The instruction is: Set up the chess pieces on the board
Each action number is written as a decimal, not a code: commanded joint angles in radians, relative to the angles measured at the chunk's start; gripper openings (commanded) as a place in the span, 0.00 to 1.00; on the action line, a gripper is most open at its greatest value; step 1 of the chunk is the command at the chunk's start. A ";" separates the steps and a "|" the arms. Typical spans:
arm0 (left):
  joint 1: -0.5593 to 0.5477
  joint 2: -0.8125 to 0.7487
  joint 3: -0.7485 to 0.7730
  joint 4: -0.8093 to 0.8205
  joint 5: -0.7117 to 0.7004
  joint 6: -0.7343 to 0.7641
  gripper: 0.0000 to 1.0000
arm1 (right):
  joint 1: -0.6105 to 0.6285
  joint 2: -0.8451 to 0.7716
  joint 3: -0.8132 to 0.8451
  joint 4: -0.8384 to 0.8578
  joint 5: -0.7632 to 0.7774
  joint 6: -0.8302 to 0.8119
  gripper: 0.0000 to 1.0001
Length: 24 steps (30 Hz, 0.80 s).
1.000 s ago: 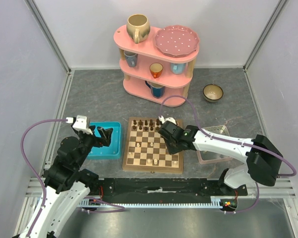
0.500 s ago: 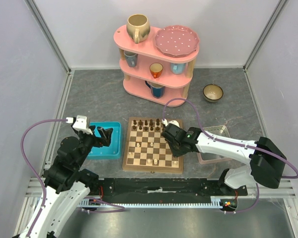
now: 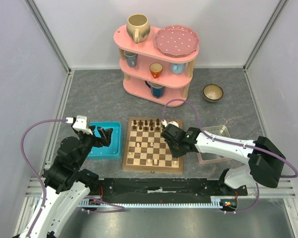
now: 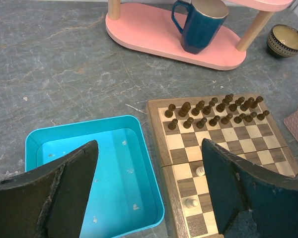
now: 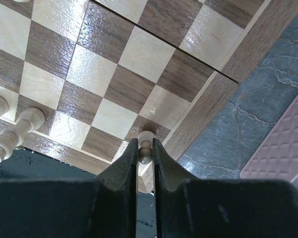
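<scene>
The board (image 3: 139,148) lies between the arms. My right gripper (image 5: 145,147) is shut on a cream pawn (image 5: 146,138), whose base is at a dark square next to the board's (image 5: 114,59) right border. I cannot tell if it touches. In the top view this gripper (image 3: 175,148) is over the board's right side. Other cream pieces (image 5: 7,133) stand at the near row; two show in the left wrist view (image 4: 191,202). My left gripper (image 4: 149,148) is open and empty above the turquoise tray (image 4: 44,144), left of the board (image 4: 223,144).
Dark brown chessmen (image 3: 147,125) fill the board's two far rows. A clear pink-rimmed tray (image 3: 214,145) sits right of the board. A pink shelf (image 3: 156,59) with cups stands behind, and a small bowl (image 3: 213,92) is at the back right.
My right gripper has shifted a little toward the board's right and near side with the pawn in it. The left arm has not moved.
</scene>
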 commanded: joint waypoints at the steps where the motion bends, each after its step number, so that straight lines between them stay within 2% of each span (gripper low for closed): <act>1: 0.004 -0.010 0.000 0.038 0.010 -0.004 0.90 | 0.000 0.013 -0.002 0.015 -0.017 -0.003 0.18; 5: 0.004 -0.009 0.000 0.037 0.011 -0.004 0.90 | 0.000 0.016 -0.005 0.015 -0.020 -0.005 0.20; 11: 0.004 -0.009 0.000 0.037 0.011 -0.004 0.90 | 0.000 0.012 0.007 0.015 -0.014 -0.002 0.35; 12: 0.002 -0.009 0.000 0.037 0.011 -0.004 0.90 | 0.000 0.012 0.010 0.017 -0.011 0.000 0.40; 15: 0.004 -0.009 0.000 0.037 0.010 -0.004 0.90 | 0.000 0.007 0.030 0.015 -0.003 -0.002 0.45; 24: 0.004 -0.008 0.000 0.038 0.010 -0.004 0.90 | -0.006 0.016 0.143 0.000 0.049 -0.020 0.48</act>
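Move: My right hand holds a white pawn by its head just over its dark square, second from the near edge in the board's rightmost file; that spot is straight below, about 2 cm. The corner piece stands 2 cm nearer me, two tall white pieces stand 8 and 10 cm to my left and 2 cm back, and the tray's middle lies roughly 15 cm right, 5 cm ahead. From my left hand that square is some 24 cm right, 5 cm back and 20 cm lower. With my right hand I ease the pawn down the last half centimetre onto its dark square, then hold still while my fingers open from nearly shut to about half, letting go of its head. Once they are open I lift off, up about 2 cm and a little over 1 cm forward and left, away from the pawn. ##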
